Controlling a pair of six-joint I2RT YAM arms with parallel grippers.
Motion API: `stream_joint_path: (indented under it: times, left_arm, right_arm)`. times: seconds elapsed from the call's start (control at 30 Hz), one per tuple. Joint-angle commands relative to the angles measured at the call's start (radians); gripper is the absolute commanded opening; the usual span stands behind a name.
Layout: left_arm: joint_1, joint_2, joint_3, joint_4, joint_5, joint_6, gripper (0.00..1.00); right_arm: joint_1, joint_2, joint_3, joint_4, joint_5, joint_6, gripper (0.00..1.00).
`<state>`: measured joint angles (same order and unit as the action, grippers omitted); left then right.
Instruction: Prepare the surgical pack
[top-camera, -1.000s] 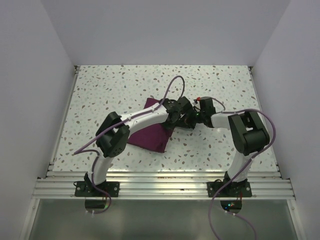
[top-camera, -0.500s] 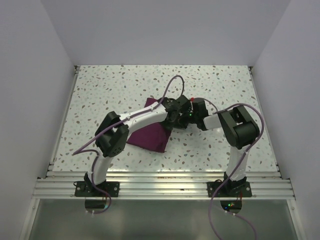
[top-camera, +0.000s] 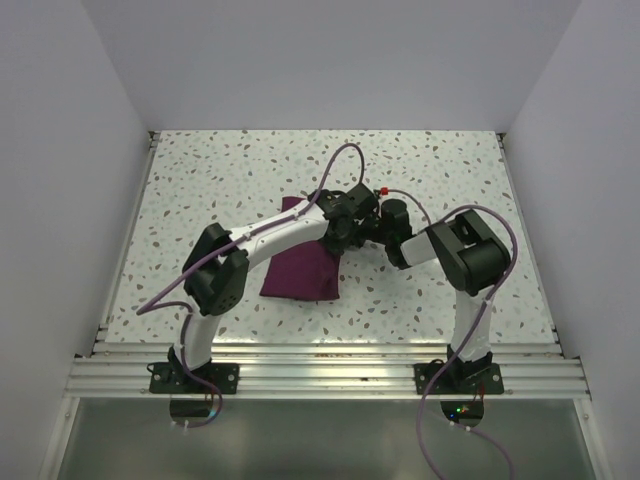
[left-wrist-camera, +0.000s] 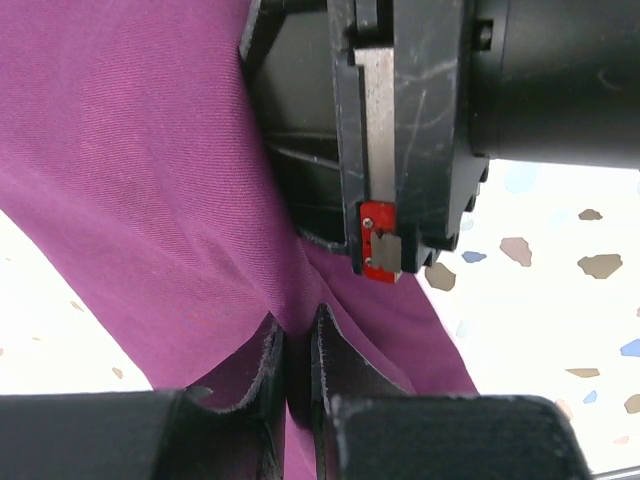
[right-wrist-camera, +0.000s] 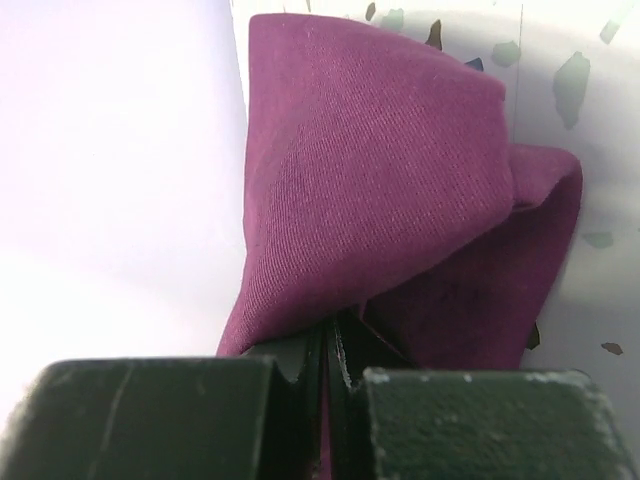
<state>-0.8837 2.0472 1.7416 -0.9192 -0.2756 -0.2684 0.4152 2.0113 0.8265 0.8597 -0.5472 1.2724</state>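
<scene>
The surgical pack shows as a folded maroon-purple cloth (top-camera: 298, 272) lying on the speckled table, with its far right corner lifted. Both grippers meet at that corner. My left gripper (top-camera: 350, 232) is shut on a fold of the cloth (left-wrist-camera: 150, 170), its jaws (left-wrist-camera: 297, 345) pinching the fabric. My right gripper (top-camera: 373, 228) is shut on a neighbouring fold of the cloth (right-wrist-camera: 380, 180), which bunches up just beyond its jaws (right-wrist-camera: 330, 350). The right gripper's black body (left-wrist-camera: 410, 120) fills the top of the left wrist view, very close. What the cloth holds is hidden.
White walls enclose the speckled table (top-camera: 220, 180) on three sides. An aluminium rail (top-camera: 320, 365) runs along the near edge by the arm bases. Purple cables (top-camera: 340, 165) loop above the arms.
The right arm has swung left, bringing its gripper up against the left one. The cloth has been drawn in and now lies squarer. Both grippers have stayed shut.
</scene>
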Motion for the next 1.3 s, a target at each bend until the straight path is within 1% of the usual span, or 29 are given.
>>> stream_joint_path:
  times: [0.0,0.13,0.27,0.37,0.43,0.5,0.53,0.6,0.63,0.67,0.7,0.73,0.77,0.8,0.83,0.87,0.9,0.93,0.97,1.03,1.1,1.13,1.17,1.2,1.23,1.27]
  left_arm:
    - [-0.018,-0.067,0.006,0.049,0.101,0.009,0.0]
    - [-0.02,-0.078,0.007,0.068,0.128,0.023,0.0]
    - [-0.024,-0.085,0.004,0.06,0.147,0.015,0.0]
    - [-0.026,-0.088,-0.02,0.049,0.15,0.003,0.0]
    - [-0.027,-0.101,-0.065,0.06,0.151,0.0,0.0]
    - [-0.027,-0.11,-0.102,0.071,0.141,-0.006,0.0]
    - [-0.026,-0.111,-0.111,0.074,0.136,-0.009,0.0]
    - [-0.024,-0.117,-0.137,0.086,0.13,-0.014,0.0]
    - [-0.023,-0.117,-0.143,0.092,0.128,-0.015,0.01]
    - [-0.021,-0.122,-0.148,0.094,0.13,-0.017,0.08]
    - [-0.018,-0.128,-0.157,0.098,0.13,-0.02,0.14]
    - [-0.014,-0.134,-0.165,0.114,0.131,-0.022,0.2]
    - [-0.009,-0.148,-0.172,0.121,0.136,-0.023,0.26]
    - [-0.005,-0.156,-0.181,0.128,0.145,-0.025,0.37]
    - [0.006,-0.163,-0.183,0.132,0.153,-0.026,0.4]
    - [0.011,-0.179,-0.186,0.135,0.16,-0.028,0.41]
    - [0.014,-0.188,-0.188,0.14,0.171,-0.032,0.41]
    - [0.023,-0.196,-0.191,0.149,0.174,-0.035,0.41]
    - [0.028,-0.206,-0.192,0.152,0.183,-0.038,0.4]
    - [0.035,-0.209,-0.186,0.152,0.188,-0.043,0.39]
    - [0.035,-0.202,-0.18,0.152,0.191,-0.041,0.4]
    - [0.035,-0.197,-0.18,0.152,0.194,-0.041,0.42]
    - [0.035,-0.185,-0.175,0.149,0.199,-0.043,0.47]
    - [0.035,-0.179,-0.171,0.146,0.2,-0.045,0.49]
    - [0.035,-0.17,-0.168,0.138,0.2,-0.046,0.51]
    - [0.035,-0.157,-0.166,0.14,0.2,-0.048,0.55]
  right_arm:
    - [0.004,0.013,0.059,0.09,0.033,0.018,0.0]
    - [0.011,0.089,0.051,0.241,0.079,0.065,0.0]
    - [0.01,0.152,0.066,0.285,0.164,0.094,0.0]
    - [-0.003,0.168,0.134,0.213,0.152,0.053,0.0]
    - [-0.013,0.175,0.161,0.173,0.138,0.036,0.0]
    - [-0.032,0.167,0.164,0.141,0.115,0.033,0.0]
    - [-0.038,0.156,0.163,0.077,0.098,0.016,0.0]
    - [-0.056,0.107,0.134,0.021,0.073,-0.022,0.0]
    - [-0.061,0.089,0.125,-0.041,0.034,-0.037,0.0]
    - [-0.073,0.072,0.112,-0.086,0.014,-0.053,0.0]
    - [-0.079,0.051,0.103,-0.137,0.001,-0.103,0.0]
    - [-0.087,-0.003,0.094,-0.251,-0.006,-0.132,0.0]
    - [-0.105,-0.026,0.085,-0.301,-0.025,-0.162,0.0]
    - [-0.11,-0.058,0.068,-0.347,-0.033,-0.227,0.0]
    - [-0.118,-0.115,0.065,-0.454,-0.04,-0.27,0.0]
    - [-0.124,-0.152,0.065,-0.514,-0.034,-0.318,0.0]
    - [-0.125,-0.178,0.08,-0.584,-0.025,-0.415,0.0]
    - [-0.125,-0.199,0.091,-0.702,-0.025,-0.456,0.0]
    - [-0.125,-0.23,0.097,-0.726,-0.061,-0.484,0.0]
    - [-0.124,-0.253,0.089,-0.764,-0.068,-0.522,0.0]
    - [-0.124,-0.267,0.059,-0.74,-0.089,-0.518,0.0]
    - [-0.125,-0.261,0.05,-0.71,-0.095,-0.512,0.0]
    - [-0.122,-0.243,0.031,-0.679,-0.109,-0.498,0.0]
    - [-0.122,-0.234,0.022,-0.607,-0.137,-0.461,0.0]
    - [-0.122,-0.226,0.014,-0.584,-0.14,-0.446,0.0]
    - [-0.124,-0.217,0.004,-0.565,-0.138,-0.43,0.0]
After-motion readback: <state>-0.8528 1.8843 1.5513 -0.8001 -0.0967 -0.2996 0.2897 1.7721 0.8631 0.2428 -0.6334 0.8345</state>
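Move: The left hand already pinches the drape's side fold on the right of the wrapped pack, so that fold lies right at its fingers. The middle of the pack is about 8 cm to its left and some 3 cm lower, and the drape's near edge is about 12 cm back, 8 cm left and 6 cm down. For the right hand, whose shut fingers are already in under the fold, the fold is at the fingertips and the left hand's grip about 6 cm back and 1 cm right. Still tucked under the side fold, the right hand's shut fingers push about 4 cm forward and a little down, then draw out to the right and back by some 7 cm each way, tips dipping. The left hand keeps its pinch at first, then eases 2.5 cm back, opens to let go of the fold and rises slightly. ##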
